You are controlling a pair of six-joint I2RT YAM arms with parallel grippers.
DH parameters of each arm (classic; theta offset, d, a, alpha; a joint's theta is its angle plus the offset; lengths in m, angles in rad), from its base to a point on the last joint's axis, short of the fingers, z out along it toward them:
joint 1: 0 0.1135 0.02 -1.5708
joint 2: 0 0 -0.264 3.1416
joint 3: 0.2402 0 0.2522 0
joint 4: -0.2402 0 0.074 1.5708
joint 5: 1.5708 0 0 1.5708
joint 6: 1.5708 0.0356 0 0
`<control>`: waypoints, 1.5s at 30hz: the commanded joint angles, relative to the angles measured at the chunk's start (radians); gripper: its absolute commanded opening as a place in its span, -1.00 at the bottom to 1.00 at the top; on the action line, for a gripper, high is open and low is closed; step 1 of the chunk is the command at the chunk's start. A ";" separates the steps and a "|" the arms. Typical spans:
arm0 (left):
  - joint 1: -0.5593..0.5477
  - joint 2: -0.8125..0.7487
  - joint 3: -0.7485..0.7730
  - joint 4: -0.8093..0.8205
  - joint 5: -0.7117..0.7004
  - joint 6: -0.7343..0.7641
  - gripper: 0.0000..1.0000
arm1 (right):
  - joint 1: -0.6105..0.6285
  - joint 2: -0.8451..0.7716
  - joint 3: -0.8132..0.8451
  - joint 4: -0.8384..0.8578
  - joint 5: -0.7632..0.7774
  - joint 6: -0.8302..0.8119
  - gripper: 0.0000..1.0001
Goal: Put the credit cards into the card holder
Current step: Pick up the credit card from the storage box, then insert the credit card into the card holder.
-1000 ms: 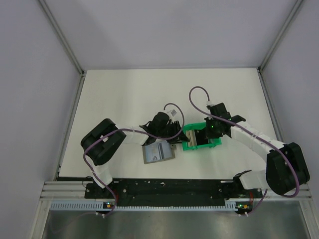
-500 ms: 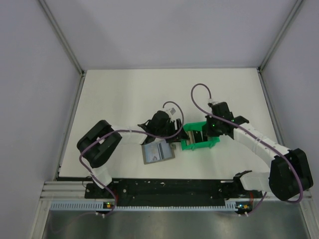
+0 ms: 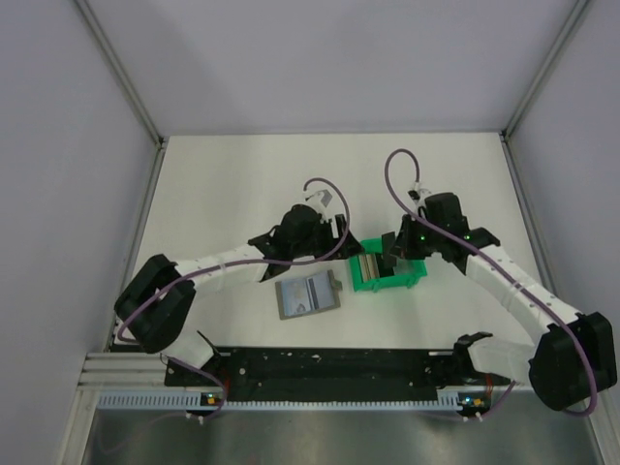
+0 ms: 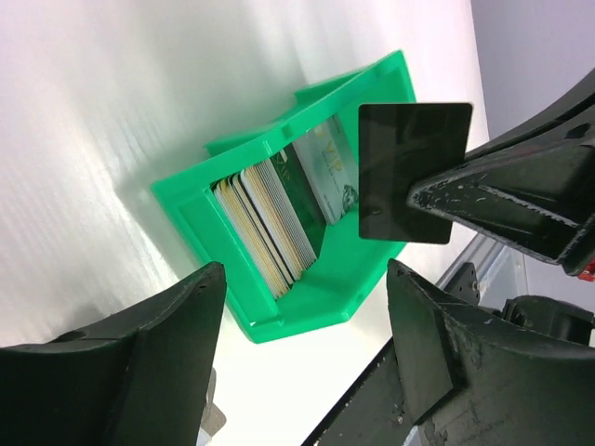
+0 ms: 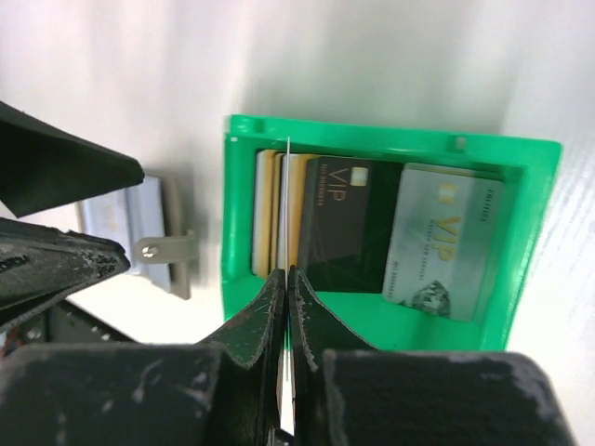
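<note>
The card holder (image 3: 308, 295) lies flat on the table, light blue-grey with a darker part and a small tab on its right. It also shows at the left of the right wrist view as the card holder (image 5: 139, 223). My right gripper (image 5: 286, 274) is shut on a dark credit card (image 4: 414, 172), seen edge-on as a thin line (image 5: 288, 186) above the green tray (image 3: 387, 276). Several more credit cards (image 5: 372, 223) stand and lean inside the tray. My left gripper (image 4: 307, 307) is open and holds nothing. It hovers beyond the holder, left of the tray, as the left gripper (image 3: 327, 232).
The green tray (image 4: 307, 316) stands just right of the card holder, with the right gripper (image 3: 395, 254) over its right part. Both arms reach in from the near edge. White walls enclose the table on three sides.
My left gripper has opened and pulled away from the card holder toward the back. My right gripper has stayed shut and lifted the dark card up over the tray.
</note>
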 commanded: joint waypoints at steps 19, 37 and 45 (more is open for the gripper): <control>0.301 -0.552 -0.227 -0.503 -0.394 -0.020 0.96 | 0.405 0.173 0.223 -0.235 0.119 0.005 -1.00; 0.333 -0.583 -0.304 -0.487 -0.322 -0.026 0.96 | 0.624 0.337 0.142 -0.186 0.362 0.180 -1.00; 0.334 -0.577 -0.319 -0.467 -0.300 -0.031 0.96 | 0.635 0.357 0.122 -0.149 0.397 0.200 -1.00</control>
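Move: The right gripper already holds the black credit card up over the storage box. From it, the card holder lies about 19 cm left and 10 cm back, roughly 12 cm lower; the box's middle is some 10 cm below, 3 cm back and 2 cm left. From the left gripper, the holder is about 10 cm back and 10 cm left, and the box 4 cm back and 7 cm right, both at a similar depth below. Keep the black card pinched in the right gripper and carry it off the storage box towards the card holder: left and slightly up first, then back and down, netting about 10 cm back, with the fingers tipping steeper. Clear the left gripper some 22 cm left, rising a little then sinking, while it turns counter-clockwise and opens fully. ##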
